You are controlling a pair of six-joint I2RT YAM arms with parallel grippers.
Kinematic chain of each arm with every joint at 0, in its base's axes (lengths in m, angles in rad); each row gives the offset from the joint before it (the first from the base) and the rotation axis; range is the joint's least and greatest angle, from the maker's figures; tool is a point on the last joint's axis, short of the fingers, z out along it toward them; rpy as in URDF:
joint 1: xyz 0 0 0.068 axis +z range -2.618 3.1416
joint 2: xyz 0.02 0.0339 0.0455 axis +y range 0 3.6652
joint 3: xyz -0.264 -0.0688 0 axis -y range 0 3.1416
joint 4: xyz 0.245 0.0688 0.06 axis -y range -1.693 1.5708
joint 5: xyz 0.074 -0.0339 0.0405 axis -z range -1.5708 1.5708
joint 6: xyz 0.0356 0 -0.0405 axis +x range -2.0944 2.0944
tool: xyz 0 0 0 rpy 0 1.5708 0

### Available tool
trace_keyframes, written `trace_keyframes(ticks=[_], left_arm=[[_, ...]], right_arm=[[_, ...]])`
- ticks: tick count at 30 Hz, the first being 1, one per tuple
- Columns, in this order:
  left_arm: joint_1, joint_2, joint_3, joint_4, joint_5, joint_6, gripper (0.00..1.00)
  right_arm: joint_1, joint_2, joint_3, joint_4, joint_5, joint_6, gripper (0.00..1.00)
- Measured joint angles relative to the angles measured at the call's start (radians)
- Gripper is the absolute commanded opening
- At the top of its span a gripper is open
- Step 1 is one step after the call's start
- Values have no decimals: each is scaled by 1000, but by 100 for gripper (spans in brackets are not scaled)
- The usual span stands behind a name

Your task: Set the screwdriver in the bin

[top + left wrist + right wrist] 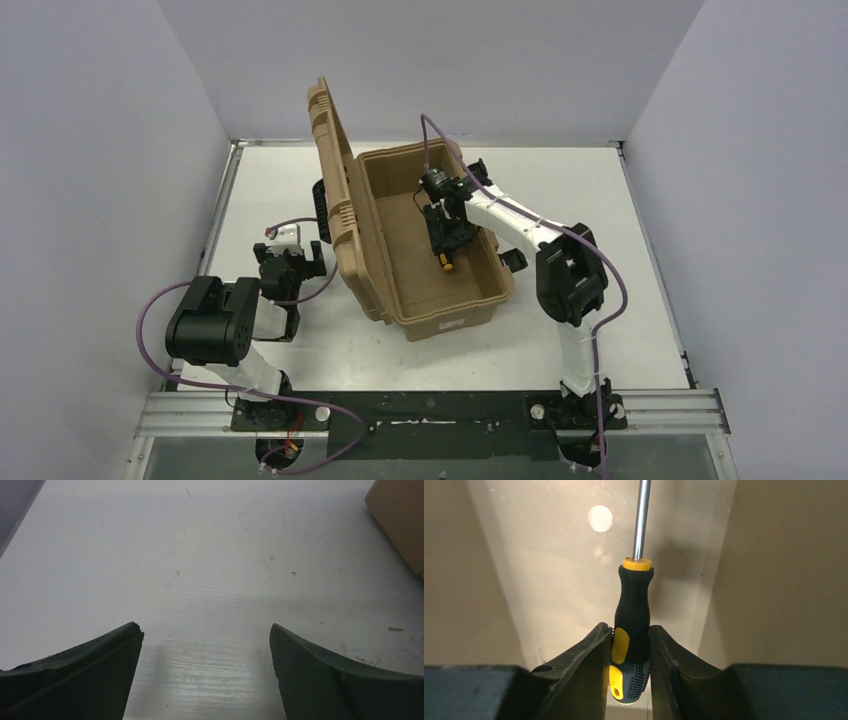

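Note:
The tan bin point(455, 318) stands open in the middle of the table, its ribbed lid point(338, 190) raised on the left. My right gripper point(449, 240) reaches down inside it and is shut on the screwdriver point(633, 615) by its black and yellow handle. The shaft points away from the wrist camera toward the bin's inner wall point(774, 570). In the top view only the yellow handle end point(447, 265) shows below the fingers. My left gripper point(290, 262) is open and empty over bare table point(210, 580), left of the bin.
A corner of the bin point(400, 515) shows at the upper right of the left wrist view. White walls enclose the table on three sides. The black mounting rail point(430, 412) runs along the near edge.

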Motion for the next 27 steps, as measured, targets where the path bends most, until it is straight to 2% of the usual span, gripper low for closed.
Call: trace_keyframes(ticks=[9, 12, 15, 17, 22, 27], left_arm=[[0, 0, 0, 0, 0, 0, 97], [0, 0, 0, 0, 0, 0, 97], [0, 0, 0, 0, 0, 0, 97], [0, 0, 0, 0, 0, 0, 97], [0, 0, 0, 0, 0, 0, 97], [0, 0, 0, 0, 0, 0, 97]], right_arm=[[7, 109, -89, 186, -11, -16, 1], [8, 108, -116, 230, -12, -18, 22], [8, 105, -124, 240, -14, -16, 53], [10, 105, -128, 249, -12, -12, 65], [21, 102, -110, 232, -2, -17, 87], [27, 87, -7, 193, 15, -26, 98]])
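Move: The screwdriver is already held by its handle in the right hand inside the open bin, shaft pointing outward. The middle of the bin floor lies about 8 cm below that hand, some 3 cm left and 1 cm ahead. The near latch is roughly 14 cm to the hand's right, level fore and aft; the far latch about 17 cm ahead and 6 cm right. From the idle left hand the floor's middle is around 31 cm right, 1 cm back and 4 cm lower. The screwdriver, still pinched by its handle, is lowered about 7 cm towards the bin floor by the right hand, easing slightly forward and left. Down there the fingers open wide and let go of the handle; the hand then climbs back some 4 cm, drifting a little forward and left, its wrist nearly unturned. ##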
